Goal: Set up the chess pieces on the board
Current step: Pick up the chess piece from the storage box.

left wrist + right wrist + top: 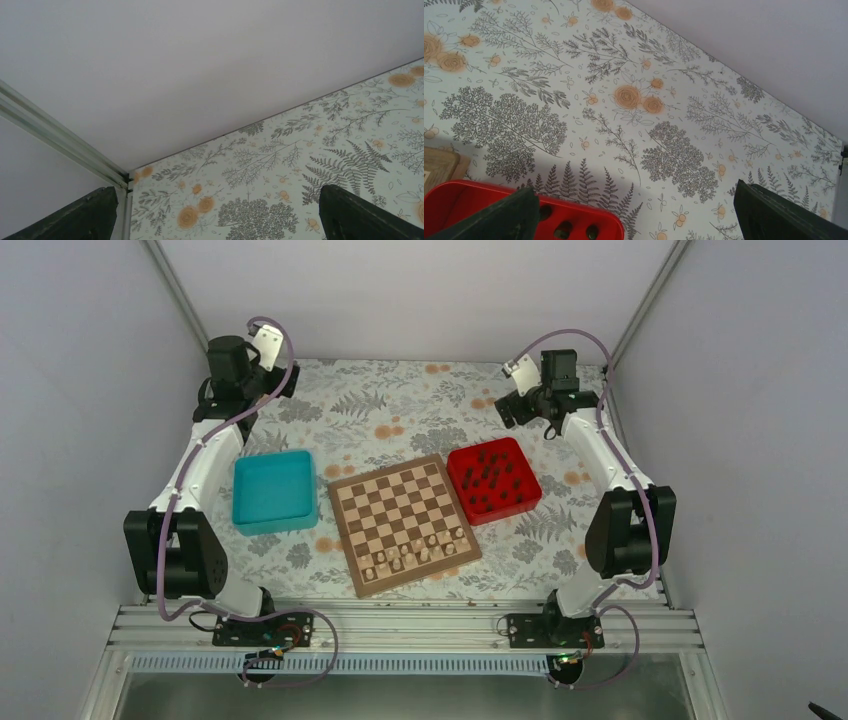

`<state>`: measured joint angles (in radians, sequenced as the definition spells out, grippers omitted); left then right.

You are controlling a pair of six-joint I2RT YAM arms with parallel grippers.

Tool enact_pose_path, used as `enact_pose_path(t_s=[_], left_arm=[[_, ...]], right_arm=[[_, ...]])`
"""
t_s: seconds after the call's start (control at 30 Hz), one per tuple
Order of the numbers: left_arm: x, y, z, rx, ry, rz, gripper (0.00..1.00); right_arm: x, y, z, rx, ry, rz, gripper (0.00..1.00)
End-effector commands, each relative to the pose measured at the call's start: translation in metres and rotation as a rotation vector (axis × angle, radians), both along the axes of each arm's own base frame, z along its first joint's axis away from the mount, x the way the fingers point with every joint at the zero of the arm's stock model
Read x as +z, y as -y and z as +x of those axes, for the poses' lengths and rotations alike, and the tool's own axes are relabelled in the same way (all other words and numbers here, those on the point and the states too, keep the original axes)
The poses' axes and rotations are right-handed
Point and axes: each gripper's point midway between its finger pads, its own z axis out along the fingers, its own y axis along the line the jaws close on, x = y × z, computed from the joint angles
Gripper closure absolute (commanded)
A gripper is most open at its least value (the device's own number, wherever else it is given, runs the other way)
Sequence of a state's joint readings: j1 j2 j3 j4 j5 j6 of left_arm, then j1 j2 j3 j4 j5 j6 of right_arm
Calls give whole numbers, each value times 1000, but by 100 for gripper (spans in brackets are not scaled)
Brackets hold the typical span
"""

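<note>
The board (372, 502) lies mid-table, with pale chessmen (420, 552) standing on its near rows. The dark chess pieces (490, 475) sit in the red tray (528, 502) at the board's right. In the right wrist view a few of them (564, 229) show inside the red tray's (589, 212) corner, and a corner of the board (439, 165) shows at the left edge. My left gripper (262, 375) (217, 200) is raised at the back left, open and holding nothing. At the back right, beyond the red tray, my right gripper (510, 405) (636, 200) is also open with nothing in it.
An empty teal tray (273, 490) stands left of the board. A floral cloth (400, 410) covers the table. White walls close in the back and both sides, with a metal corner post (60, 145) by the left gripper.
</note>
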<state>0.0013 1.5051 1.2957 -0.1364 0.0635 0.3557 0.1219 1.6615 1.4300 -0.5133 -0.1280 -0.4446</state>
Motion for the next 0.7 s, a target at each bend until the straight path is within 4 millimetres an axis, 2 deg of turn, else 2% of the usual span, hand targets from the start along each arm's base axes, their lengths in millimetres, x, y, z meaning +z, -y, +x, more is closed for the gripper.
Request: enact_pose_path(t_s=[0.0, 0.13, 0.3, 0.37, 0.43, 0.53, 0.67], left_arm=[[10, 3, -2, -11, 31, 9, 0], [3, 4, -3, -36, 17, 73, 0], [-9, -2, -2, -18, 10, 119, 0], [-11, 1, -2, -36, 5, 114, 0], [-11, 6, -2, -62, 4, 105, 0], [-12, 9, 0, -72, -3, 94, 0], [-17, 7, 0, -65, -15, 97, 0]], right_arm=[[9, 5, -4, 4, 15, -8, 0], [7, 10, -7, -4, 5, -54, 1], [-1, -17, -37, 94, -73, -109, 15], [-10, -33, -53, 147, -123, -132, 19], [-24, -46, -70, 194, -180, -159, 27], [-44, -50, -82, 209, -246, -179, 35], [-66, -55, -88, 214, -302, -152, 41]])
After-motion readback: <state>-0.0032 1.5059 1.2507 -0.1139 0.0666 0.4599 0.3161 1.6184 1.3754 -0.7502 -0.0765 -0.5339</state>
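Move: The dark chess pieces stand spread in the red storage box; their middle lies roughly 7 cm back from the right hand, 5 cm to its left and 19 cm below. The chessboard's middle is some 19 cm back and 29 cm left of that hand, the row of light pieces on it about 26 cm back and 26 cm left, both around 20 cm below. From the left hand the dark pieces lie about 55 cm to the right, 9 cm back and 28 cm below. Back and to the left, then increasingly down, the open right hand swings in over the red storage box, about 8 cm back, 6 cm left and 4 cm lower. The wrist tips its fingers further down and turns counter-clockwise, each by 10 to 15 degrees, while the fingers close from wide open to roughly two thirds, still holding nothing above the dark pieces. ##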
